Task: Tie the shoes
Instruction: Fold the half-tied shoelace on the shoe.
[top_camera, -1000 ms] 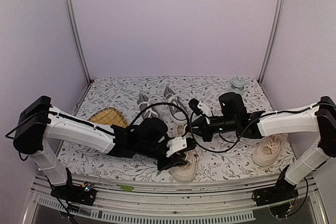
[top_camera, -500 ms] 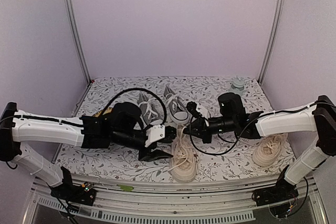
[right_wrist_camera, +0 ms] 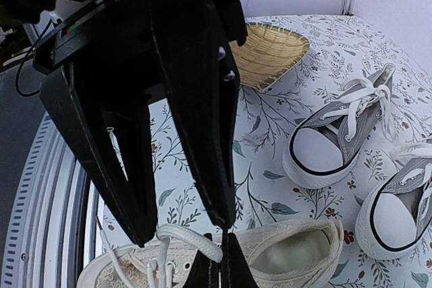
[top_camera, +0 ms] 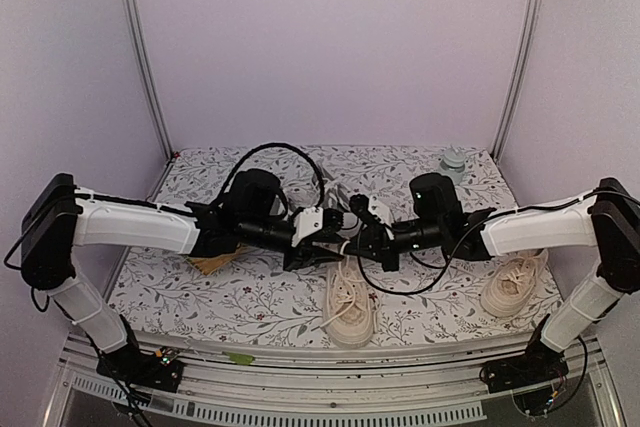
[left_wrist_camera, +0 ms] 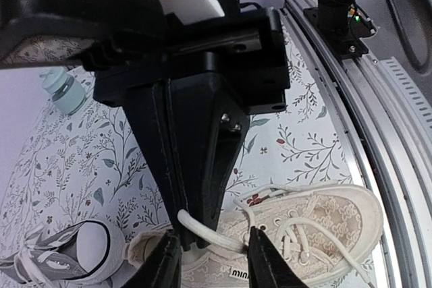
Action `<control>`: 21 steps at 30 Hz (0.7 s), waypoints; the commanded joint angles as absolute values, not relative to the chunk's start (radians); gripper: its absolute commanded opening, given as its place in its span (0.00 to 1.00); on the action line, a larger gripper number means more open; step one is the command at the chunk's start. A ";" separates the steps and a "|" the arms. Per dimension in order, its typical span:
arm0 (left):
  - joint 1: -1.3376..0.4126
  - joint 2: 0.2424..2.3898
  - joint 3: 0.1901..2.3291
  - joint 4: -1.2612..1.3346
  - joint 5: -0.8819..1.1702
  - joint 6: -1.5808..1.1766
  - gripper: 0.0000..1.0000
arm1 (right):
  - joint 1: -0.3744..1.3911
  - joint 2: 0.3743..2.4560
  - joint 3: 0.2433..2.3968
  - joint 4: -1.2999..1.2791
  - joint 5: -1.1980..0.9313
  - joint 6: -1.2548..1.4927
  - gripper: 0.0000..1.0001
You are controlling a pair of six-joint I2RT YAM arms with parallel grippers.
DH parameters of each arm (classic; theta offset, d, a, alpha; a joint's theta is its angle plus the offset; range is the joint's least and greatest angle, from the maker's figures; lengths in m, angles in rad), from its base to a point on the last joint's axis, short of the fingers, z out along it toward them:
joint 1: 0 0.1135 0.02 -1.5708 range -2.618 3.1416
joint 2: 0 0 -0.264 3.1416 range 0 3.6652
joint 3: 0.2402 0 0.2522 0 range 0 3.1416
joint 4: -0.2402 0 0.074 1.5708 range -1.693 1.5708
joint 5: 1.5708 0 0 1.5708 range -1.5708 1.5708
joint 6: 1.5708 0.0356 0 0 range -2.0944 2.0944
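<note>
A cream shoe [top_camera: 350, 309] lies at the table's front middle, and its mate [top_camera: 510, 285] lies at the right. My right gripper [right_wrist_camera: 220, 247] is shut on a white lace [right_wrist_camera: 192, 237] lifted from the cream shoe [right_wrist_camera: 290, 251]. My left gripper [left_wrist_camera: 214, 235] faces it, tip to tip, above that shoe's heel. Its fingers stand apart on either side of the lace [left_wrist_camera: 216, 237], not pinching it. In the top view both grippers meet, left [top_camera: 322, 247] and right [top_camera: 357, 242]. Two grey shoes [right_wrist_camera: 337, 139] [right_wrist_camera: 405, 207] lie behind, hidden by the arms from above.
A woven basket [right_wrist_camera: 266, 55] sits at the left behind my left arm. A pale green bottle [top_camera: 453, 162] stands at the back right corner. Metal rails run along the table's near edge [left_wrist_camera: 378, 166].
My left arm swung from the cream shoe's near side back to the right gripper, and its jaws widened, then narrowed. The right gripper kept its hold on the lace and shifted slightly left.
</note>
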State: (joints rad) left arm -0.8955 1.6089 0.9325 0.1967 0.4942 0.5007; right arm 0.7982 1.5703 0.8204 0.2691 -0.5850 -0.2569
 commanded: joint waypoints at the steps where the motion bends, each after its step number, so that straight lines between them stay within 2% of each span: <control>1: -0.877 1.642 0.984 0.213 0.576 0.551 0.34 | 0.795 1.584 0.859 0.271 -0.613 -0.298 0.01; 4: -0.877 1.656 0.990 0.213 0.599 0.550 0.34 | 0.795 1.588 0.865 0.265 -0.619 -0.307 0.01; 7: -0.877 1.663 0.996 0.208 0.613 0.548 0.29 | 0.795 1.592 0.873 0.255 -0.623 -0.317 0.01; 12: -0.877 1.667 0.997 0.216 0.622 0.541 0.12 | 0.795 1.594 0.883 0.245 -0.636 -0.334 0.03; 14: -0.877 1.672 0.996 0.223 0.619 0.522 0.00 | 0.796 1.594 0.885 0.244 -0.638 -0.336 0.04; 17: -0.876 1.673 0.978 0.260 0.582 0.455 0.00 | 0.797 1.586 0.883 0.239 -0.616 -0.334 0.17; 18: -0.876 1.667 0.958 0.297 0.562 0.411 0.00 | 0.796 1.580 0.879 0.234 -0.587 -0.324 0.26; 21: -0.881 1.642 0.860 0.520 0.491 0.240 0.00 | 0.797 1.551 0.839 0.232 -0.505 -0.289 0.40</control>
State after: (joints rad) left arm -0.8829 1.6554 0.9558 0.2764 0.5766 0.4435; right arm 0.7963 1.5833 0.8494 0.2264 -0.5816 -0.3222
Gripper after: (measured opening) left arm 0.005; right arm 0.344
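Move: The canvas shoe's white lace is stretched between the hands: the right fingers are shut on it, and it lies about 2 cm to the right of the left hand point and 1 cm above, by the left's parted fingers. The beige shoe's middle is some 4 cm back, 2 cm right and 9 cm below the left hand. From that hand, one grey shoe stands roughly 18 cm ahead, 12 cm left, and the other 21 cm ahead, 2 cm left, both about 10 cm below. The lace changes hands above the beige shoe: the left hand eases about 1 cm right and a little up, towards the right fingertips, then shuts fully on the lace. The right hand stays nearly in place with the lace pinched until the left has closed, then opens its fingers to about a third and lets go. ##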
